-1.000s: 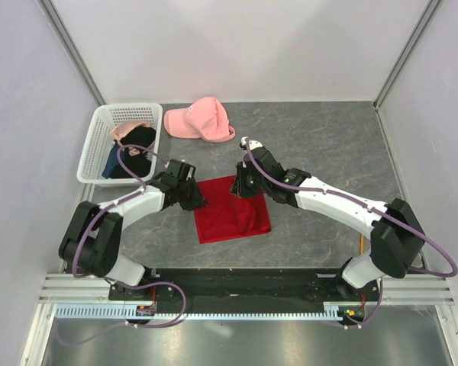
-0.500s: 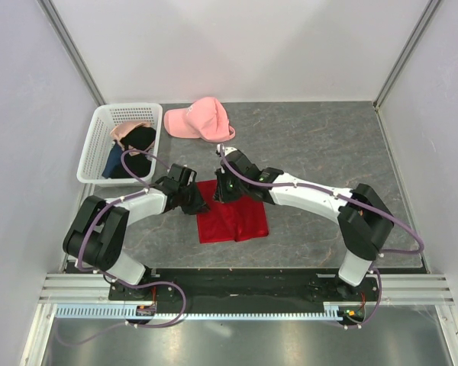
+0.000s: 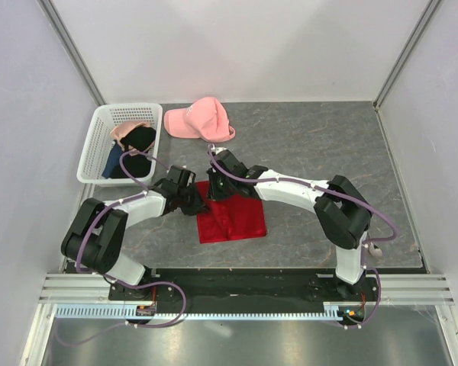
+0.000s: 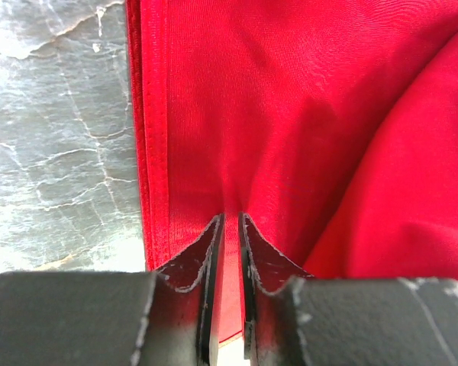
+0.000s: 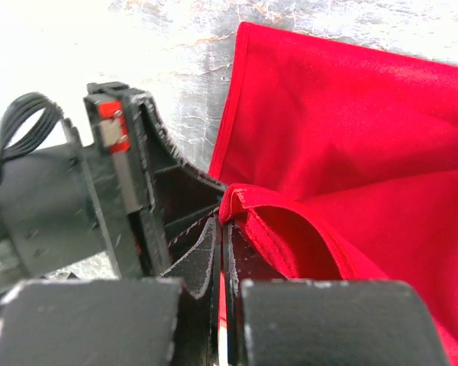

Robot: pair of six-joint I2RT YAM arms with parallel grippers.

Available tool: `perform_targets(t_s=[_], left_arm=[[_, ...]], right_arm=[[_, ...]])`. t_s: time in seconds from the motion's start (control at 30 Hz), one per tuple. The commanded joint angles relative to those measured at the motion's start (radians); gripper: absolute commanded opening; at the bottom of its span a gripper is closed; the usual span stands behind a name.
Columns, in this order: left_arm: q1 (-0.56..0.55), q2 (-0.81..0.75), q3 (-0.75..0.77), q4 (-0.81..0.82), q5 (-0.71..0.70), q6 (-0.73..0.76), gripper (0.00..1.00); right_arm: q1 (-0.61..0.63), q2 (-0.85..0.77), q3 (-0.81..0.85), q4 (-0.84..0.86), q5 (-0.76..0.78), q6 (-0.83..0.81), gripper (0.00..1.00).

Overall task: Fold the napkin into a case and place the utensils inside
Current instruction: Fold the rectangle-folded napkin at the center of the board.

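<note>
The red napkin (image 3: 233, 221) lies on the grey table between the two arms, partly doubled over. My right gripper (image 3: 217, 187) (image 5: 221, 223) is shut on a raised, hemmed fold of the napkin (image 5: 343, 130), held just beside the left gripper's black body (image 5: 122, 191). My left gripper (image 3: 196, 200) (image 4: 230, 217) sits at the napkin's (image 4: 290, 114) left edge. Its jaws are nearly together with red cloth in the thin gap, and creases run out from the tips. The utensils do not show clearly in any view.
A pink cap (image 3: 201, 120) lies at the back of the table, beyond the napkin. A white basket (image 3: 94, 149) holding dark garments stands at the back left. White walls close in both sides and the rear.
My right gripper has carried its napkin edge leftward across the cloth to beside the left gripper. The napkin now looks narrower. The left gripper has barely moved.
</note>
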State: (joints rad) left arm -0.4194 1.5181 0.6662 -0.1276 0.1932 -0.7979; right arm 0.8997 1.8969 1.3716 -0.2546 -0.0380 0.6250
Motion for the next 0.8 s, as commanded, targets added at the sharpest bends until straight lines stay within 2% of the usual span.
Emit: perform_targets(t_s=[0.0,0.13,0.17,0.2,0.23,0.3,0.33,0.4,0.43,0.53,0.67,0.77], left_arm=[[-0.002,-0.022,-0.033,-0.052,-0.041,0.022,0.2],[-0.001,-0.076,-0.022,-0.133,-0.086,0.0,0.21],[-0.002,-0.122,-0.02,-0.156,-0.1,-0.009,0.22],[-0.001,-0.149,-0.019,-0.177,-0.138,-0.026,0.25],[-0.001,-0.185,-0.019,-0.21,-0.159,-0.038,0.25],[0.001,-0.3,-0.023,-0.306,-0.254,-0.081,0.27],[0.004,-0.34,-0.031,-0.334,-0.277,-0.092,0.28],[0.014,-0.464,-0.048,-0.359,-0.301,-0.093,0.3],[0.017,-0.498,-0.063,-0.359,-0.296,-0.093,0.31],[0.022,-0.613,-0.073,-0.348,-0.287,-0.104,0.35],[0.025,-0.616,-0.033,-0.342,-0.273,-0.049,0.41],[0.037,-0.52,0.018,-0.337,-0.223,0.023,0.46]], right_arm=[[0.004,0.034,0.044,0.029,-0.008,0.001,0.0],[0.002,0.056,0.05,0.032,-0.022,-0.007,0.0],[0.002,0.059,0.052,0.031,-0.031,-0.008,0.04],[0.002,0.062,0.056,0.031,-0.043,-0.008,0.1],[0.001,0.071,0.069,0.031,-0.06,-0.01,0.22],[-0.002,0.091,0.096,0.025,-0.137,-0.013,0.29],[-0.005,0.103,0.124,0.014,-0.158,-0.016,0.36],[-0.005,0.114,0.147,0.017,-0.223,-0.03,0.44],[-0.004,0.14,0.183,0.018,-0.244,-0.036,0.52],[-0.022,0.204,0.28,-0.018,-0.358,-0.057,0.57],[-0.05,0.145,0.262,-0.037,-0.321,-0.088,0.62],[-0.087,0.047,0.181,-0.06,-0.28,-0.114,0.68]])
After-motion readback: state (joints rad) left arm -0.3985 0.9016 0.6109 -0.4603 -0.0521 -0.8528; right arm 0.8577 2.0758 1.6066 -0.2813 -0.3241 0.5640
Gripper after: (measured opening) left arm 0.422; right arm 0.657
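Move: Some 8 cm below the right hand, which pinches the napkin's raised flap, the napkin's left edge (its middle) lies roughly level with it and about 4 cm to its left. From the left hand, whose tips press there, that edge is only about 2 cm left, level ahead. The pink cap sits about 27 cm ahead of the right hand and 3 cm left, the white basket about 20 cm ahead and 24 cm left. Sinking about 2 cm with the pinched flap, the right hand opens wide and lets go of it, then swings about 5 cm left and rises some 3 cm, turning slightly counter-clockwise. The left hand, pressing on the napkin's left side, slides off back and left, then lifts about 10 cm clear, tipping its fingers up and opening partway. ##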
